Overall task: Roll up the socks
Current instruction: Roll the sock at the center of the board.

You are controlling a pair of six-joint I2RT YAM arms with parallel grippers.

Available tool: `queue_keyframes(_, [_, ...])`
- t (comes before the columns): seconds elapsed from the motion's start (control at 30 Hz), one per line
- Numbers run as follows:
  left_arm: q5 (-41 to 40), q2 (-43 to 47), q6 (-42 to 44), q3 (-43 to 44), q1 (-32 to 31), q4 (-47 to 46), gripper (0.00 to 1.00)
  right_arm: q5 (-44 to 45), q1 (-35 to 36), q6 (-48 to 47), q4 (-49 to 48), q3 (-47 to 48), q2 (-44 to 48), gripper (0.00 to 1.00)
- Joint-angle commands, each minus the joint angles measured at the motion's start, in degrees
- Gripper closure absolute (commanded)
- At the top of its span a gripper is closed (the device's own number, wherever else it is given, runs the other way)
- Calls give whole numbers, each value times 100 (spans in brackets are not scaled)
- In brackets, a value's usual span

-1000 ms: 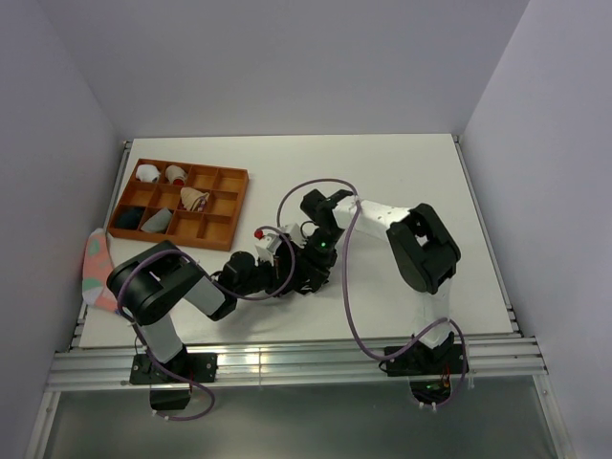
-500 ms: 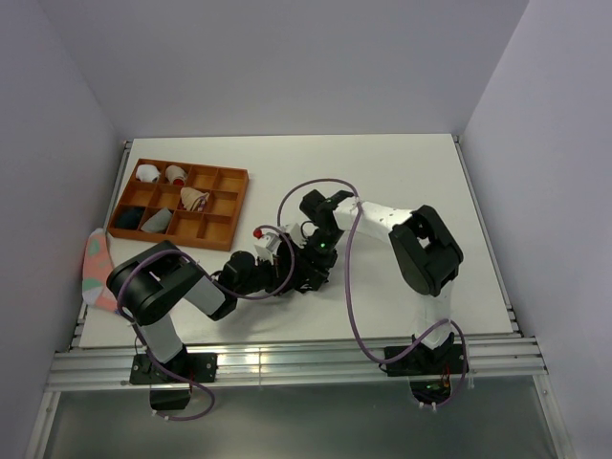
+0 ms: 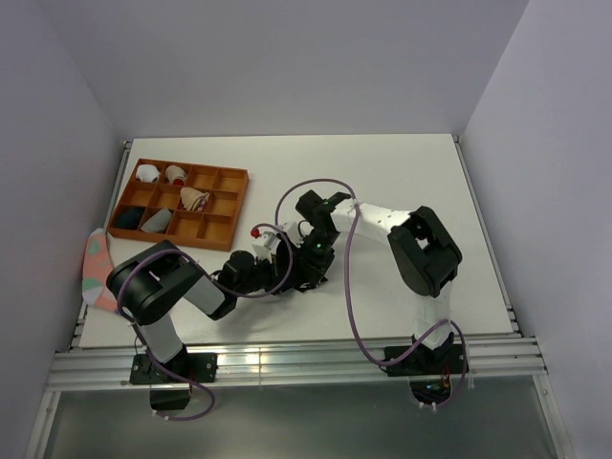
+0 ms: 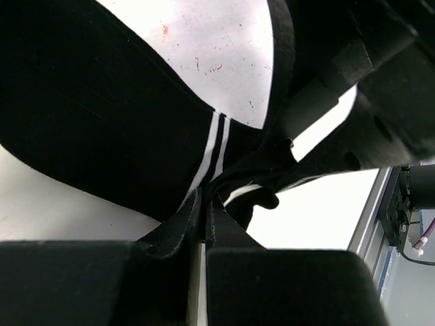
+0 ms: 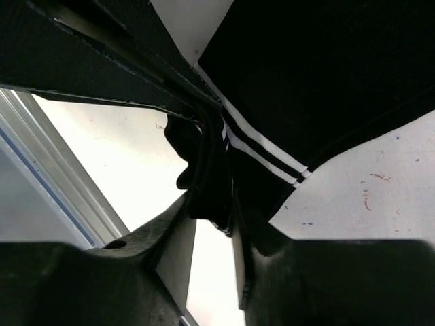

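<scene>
The black sock [image 4: 102,115] with its white-striped cuff [image 4: 212,146] hangs stretched over the table between both grippers. In the left wrist view my left gripper [image 4: 204,207] is shut on the cuff edge. In the right wrist view my right gripper [image 5: 214,204] has bunched black fabric of the sock [image 5: 326,68] filling the gap between its fingers. From above, the left gripper [image 3: 280,261] and right gripper [image 3: 308,260] meet tip to tip near the table's middle, and they hide most of the sock. A tan and maroon sock bundle [image 3: 194,199] lies in a tray cell.
An orange compartment tray [image 3: 196,166] stands at the back left, with small white, grey and dark bundles in several cells. A pink sock with teal spots [image 3: 96,268] hangs over the table's left edge. Purple cables loop above both arms.
My right gripper's jaws have narrowed onto the black fabric. Both wrists have shifted slightly to the left together. The left gripper's hold is unchanged.
</scene>
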State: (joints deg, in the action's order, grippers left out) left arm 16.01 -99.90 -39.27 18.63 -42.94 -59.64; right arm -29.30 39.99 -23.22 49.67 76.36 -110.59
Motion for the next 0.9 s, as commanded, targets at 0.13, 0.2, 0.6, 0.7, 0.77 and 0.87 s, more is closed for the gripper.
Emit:
queue_keyframes(0.13, [-19, 233, 86, 9, -22, 207, 89, -444, 203, -262, -37, 116, 28, 77])
queue_keyframes(0.2, [-63, 383, 103, -52, -22, 137, 78, -541, 133, -305, 113, 195, -42, 81])
queue_keyframes(0.6, [-379, 1156, 226, -536, -13, -558, 54, -1218, -254, -595, 991, 784, -885, 94])
queue_keyframes(0.7, [-388, 1227, 358, -615, -13, -549, 55, -1376, -360, -718, 1237, 933, -1061, 94])
queue_keyframes(0.77, [-406, 1288, 437, -641, -13, -532, 54, -1508, -430, -833, 1552, 1135, -1254, 94])
queue_keyframes(0.87, [-415, 1350, 648, -624, -13, -461, 53, -1649, -509, -1096, 1843, 1329, -1448, 95])
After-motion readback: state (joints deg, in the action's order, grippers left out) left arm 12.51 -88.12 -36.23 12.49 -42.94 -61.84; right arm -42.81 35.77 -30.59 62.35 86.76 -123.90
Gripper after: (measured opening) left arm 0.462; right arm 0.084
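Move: Right at the left hand's closed fingertips is the striped cuff of the black sock, still pinched. The right hand's half-open fingers straddle the same cuff's near edge, its middle about 1 cm to their left and 1 cm below. From the right hand the sock's body lies flat some 8 cm ahead, straight out and 2 cm lower; the brown tray's middle is roughly 21 cm ahead and 33 cm left. Closing on the cuff edge, the right hand pinches it while easing back and left about 1.5 cm, then sinks about 1 cm and creeps forward again, its fingertips tilting some 15 degrees back towards the base. Meanwhile the left fingers open nearly halfway, let go of the cuff and rise about 4 cm off it, drifting 2 cm left. ##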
